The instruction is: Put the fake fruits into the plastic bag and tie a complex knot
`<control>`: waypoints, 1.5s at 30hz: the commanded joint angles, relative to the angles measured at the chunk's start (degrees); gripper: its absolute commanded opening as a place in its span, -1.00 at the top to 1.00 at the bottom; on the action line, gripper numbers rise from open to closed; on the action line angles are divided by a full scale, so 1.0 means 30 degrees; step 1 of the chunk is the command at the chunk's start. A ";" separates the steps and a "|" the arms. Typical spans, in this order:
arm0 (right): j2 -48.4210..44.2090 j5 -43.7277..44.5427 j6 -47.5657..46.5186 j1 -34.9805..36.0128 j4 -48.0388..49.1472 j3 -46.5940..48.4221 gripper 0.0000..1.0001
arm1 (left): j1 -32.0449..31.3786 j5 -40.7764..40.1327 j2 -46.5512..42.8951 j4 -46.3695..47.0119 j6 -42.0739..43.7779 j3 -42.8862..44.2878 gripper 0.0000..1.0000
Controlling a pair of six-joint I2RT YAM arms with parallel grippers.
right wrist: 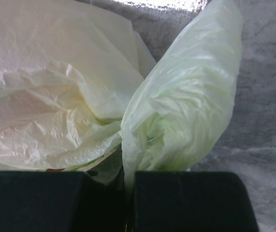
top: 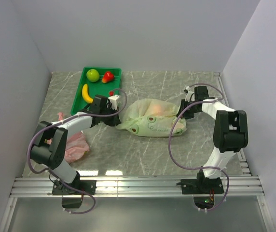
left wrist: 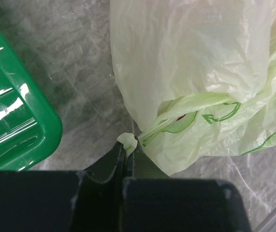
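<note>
The pale green plastic bag [top: 152,120] lies bulging mid-table, with orange-pink fruit [top: 158,110] showing dimly through its film. My left gripper [top: 115,112] is at the bag's left end, shut on a twisted tip of the bag [left wrist: 127,141]. At the bag's right end, my right gripper [top: 183,114] is shut on a puffed fold of the bag [right wrist: 186,106], which rises from between its jaws [right wrist: 128,170]. A green apple [top: 93,75], a red fruit [top: 108,76], a yellow banana [top: 86,93] and a small red fruit [top: 111,93] lie in the tray.
The green tray [top: 78,95] stands at the back left, its corner [left wrist: 17,130] close beside my left gripper. A crumpled pink bag [top: 74,146] lies at the left under the left arm. White walls close in the table on three sides.
</note>
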 commanded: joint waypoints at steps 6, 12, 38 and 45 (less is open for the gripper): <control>0.0815 0.5034 -0.1660 0.0096 0.0401 0.0087 1.00 | 0.0100 -0.3540 0.0451 -0.2170 0.1316 -0.0360 0.99; 0.0141 0.5237 -0.2071 0.1034 0.0254 -0.0587 1.00 | -0.1393 -0.3713 -0.0864 -0.3165 0.2021 -0.0945 0.99; -0.3429 0.6119 -0.5675 0.1707 -0.4023 -0.0327 1.00 | -0.2363 0.0944 -1.1330 -0.6102 1.2519 -0.0862 0.99; -0.6067 0.5181 -0.5265 0.1299 -0.2476 0.0555 1.00 | 0.0906 0.2841 -0.8281 -0.4601 1.0139 0.1893 0.99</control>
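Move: Both grippers already pinch gathered ends of the plastic bag, with its fruit-filled body lying between them. The middle of the bag is about 16 cm to the left hand's right, 3 cm ahead and slightly below, and about 14 cm to the right hand's left, 1 cm back and near its height. From the left hand, the green tray is some 18 cm ahead, 10 cm left and 4 cm lower, and the pink bag 8 cm back, 20 cm left and slightly lower. Keeping both pinches, the two hands dip a little and draw the bag back towards the bases together, the left by about 10 cm, already climbing as it goes, the right about 7 cm while staying low. Then both swing part-way forward again as they rise, the left ending some 13 cm higher with its wrist turned clockwise and its fingers tipped up by roughly 30 degrees each, the right only about 5 cm higher with a slight counter-clockwise turn. ##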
